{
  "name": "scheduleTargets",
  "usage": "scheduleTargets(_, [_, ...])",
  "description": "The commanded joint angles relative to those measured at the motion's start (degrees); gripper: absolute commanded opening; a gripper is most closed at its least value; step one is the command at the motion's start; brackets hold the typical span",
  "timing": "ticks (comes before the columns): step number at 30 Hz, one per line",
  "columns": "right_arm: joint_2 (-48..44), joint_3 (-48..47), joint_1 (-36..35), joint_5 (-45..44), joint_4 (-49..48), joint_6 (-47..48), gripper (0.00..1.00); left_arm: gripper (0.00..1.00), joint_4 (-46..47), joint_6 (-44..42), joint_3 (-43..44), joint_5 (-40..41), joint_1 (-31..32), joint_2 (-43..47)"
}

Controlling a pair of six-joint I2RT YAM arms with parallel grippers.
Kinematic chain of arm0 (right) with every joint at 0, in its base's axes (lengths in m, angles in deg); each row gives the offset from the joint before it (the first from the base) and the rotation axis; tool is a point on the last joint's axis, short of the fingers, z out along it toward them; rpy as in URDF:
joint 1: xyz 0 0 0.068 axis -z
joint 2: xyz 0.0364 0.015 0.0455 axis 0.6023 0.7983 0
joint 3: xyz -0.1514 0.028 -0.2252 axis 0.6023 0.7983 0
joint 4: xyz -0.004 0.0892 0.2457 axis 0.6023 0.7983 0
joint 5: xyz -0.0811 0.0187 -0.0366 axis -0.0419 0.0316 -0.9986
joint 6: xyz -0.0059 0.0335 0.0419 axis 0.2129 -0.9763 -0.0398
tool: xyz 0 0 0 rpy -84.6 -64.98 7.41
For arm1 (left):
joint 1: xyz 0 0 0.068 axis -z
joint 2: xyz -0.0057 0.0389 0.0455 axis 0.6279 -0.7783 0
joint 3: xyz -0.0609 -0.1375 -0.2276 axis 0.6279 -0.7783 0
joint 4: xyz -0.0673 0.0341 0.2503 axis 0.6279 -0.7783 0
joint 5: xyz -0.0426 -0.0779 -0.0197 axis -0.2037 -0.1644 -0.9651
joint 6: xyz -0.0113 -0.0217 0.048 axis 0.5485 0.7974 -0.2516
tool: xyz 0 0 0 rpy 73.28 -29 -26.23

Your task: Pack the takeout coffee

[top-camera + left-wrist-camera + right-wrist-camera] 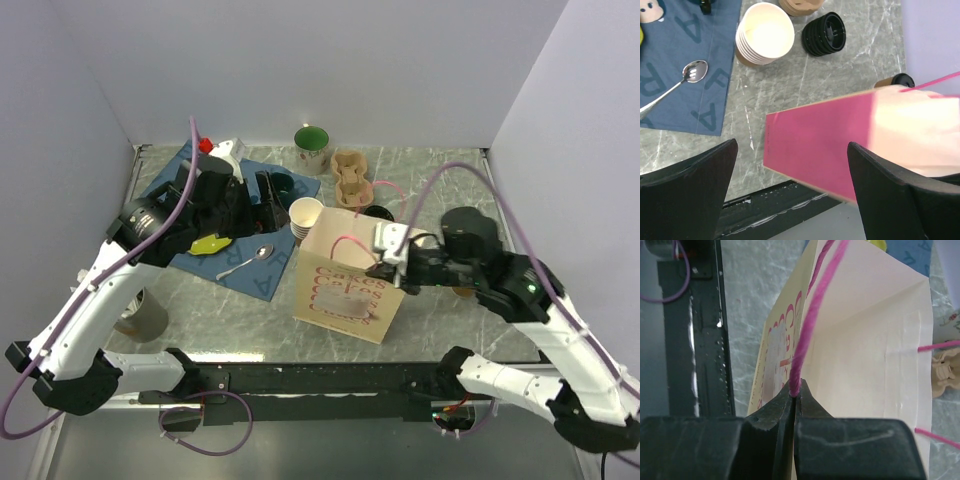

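Observation:
The takeout coffee point(897, 81), a brown cup with a black lid, stands on the table to the right of the paper bag point(840, 145); only its top shows. From above it is mostly hidden under the right arm. The bag point(345, 290) stands open mid-table with pink cord handles. My right gripper point(796, 390) is shut on one pink handle point(807, 325) at the bag's rim point(385, 262). My left gripper point(790, 150) hangs open to the left of the bag with nothing between its fingers; seen from above it is over the blue mat point(260, 195).
A stack of lidless paper cups point(305, 217) and a stack of black lids point(825, 34) stand behind the bag. A cup carrier point(350, 175) and a green mug point(312, 147) are further back. A spoon point(245, 263) lies on the blue mat point(200, 255). A grey cup point(145, 315) is at the left.

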Motion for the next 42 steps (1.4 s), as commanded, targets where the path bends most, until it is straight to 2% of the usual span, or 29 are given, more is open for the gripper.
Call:
scheduleTargets(1, [2.4,1.4,-5.2,-8.2,-6.5,5.2,0.0,0.98,-0.5,1.8,-0.3,2.2,-0.4,-0.1])
scheduleTargets(4, [5.3,2.1,-8.1,-8.8,-7.0,6.3,0.0,0.99,0.9,2.6,-3.1,0.4,-0.6,1.0])
scheduleTargets(7, [5.5,6.0,-9.4,-8.3,-10.7,5.1,0.06,0.99,3.9,3.3,-8.1,-3.2,-0.6,2.4])
scheduleTargets(8, [5.2,7.7,-9.6,-8.0,-11.4,4.7,0.14,0.97,4.6,3.7,-8.9,-3.7,-0.6,3.2])
scheduleTargets(10, [5.1,8.5,-10.8,-8.5,-11.9,3.3,0.22,0.96,6.0,4.1,-10.5,-4.9,-0.6,3.9])
scheduleTargets(13, [5.1,7.9,-11.3,-9.3,-11.1,1.6,0.4,0.95,7.3,3.1,-13.6,-6.7,-0.6,5.1])
scheduleTargets(14, [4.9,7.1,-11.3,-9.5,-10.7,1.1,0.49,0.94,7.6,2.8,-13.8,-8.0,-0.6,5.2])
scheduleTargets(17, [3.9,5.0,-11.3,-9.9,-10.0,-0.8,0.56,0.9,8.9,1.8,-14.0,-9.9,-0.6,5.3])
scheduleTargets(25, [2.1,-0.5,-11.3,-12.3,-10.2,-11.0,0.63,0.86,13.6,-0.3,-16.3,-14.9,-0.5,3.7])
scheduleTargets(30, [3.6,-6.5,-11.3,-22.6,-11.7,-19.1,0.63,0.74,13.0,-1.9,-16.9,-14.0,-0.5,1.1])
scheduleTargets(33, [7.5,-13.8,-11.1,-31.9,-8.8,-23.8,0.63,0.66,13.5,-2.6,-16.9,-12.5,-0.4,1.0])
scheduleTargets(34, [9.9,-15.6,-10.9,-34.5,-7.7,-26.9,0.64,0.58,13.7,-2.8,-17.1,-12.2,-0.4,1.0])
scheduleTargets(36, [12.6,-21.1,-9.4,-37.5,-5.9,-30.0,0.63,0.52,13.8,-3.3,-17.2,-12.1,-0.4,0.9])
scheduleTargets(40, [20.9,-30.7,-6.5,-43.8,-1.0,-37.3,0.61,0.52,14.1,-4.2,-17.7,-12.0,-0.3,0.4])
scheduleTargets(42, [22.7,-34.1,-3.8,-43.6,0.5,-39.5,0.61,0.51,14.4,-4.8,-17.8,-11.5,-0.2,0.1])
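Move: My right fingers hold the paper bag by its near handle. The clear table spot for it lies about 4 cm ahead of that hand, 8 cm left and some 30 cm below. From the same hand, the paper cups stand about 21 cm ahead and 14 cm left, the black lids 22 cm ahead and 3 cm right, the lidded coffee 9 cm ahead and 23 cm right. From my left hand, the bag's middle is about 5 cm back, 14 cm right and 15 cm down. I lower the bag some 7 cm with my right hand, carrying it about 4 cm left, and open the fingers to let go of the handle. Then I lift that hand clear, some 18 cm up and finally 9 cm forward over the bag, turning it clockwise. Meanwhile my left hand sinks about 8 cm and eases right, towards the bag's left rim, its fingers half closing. ##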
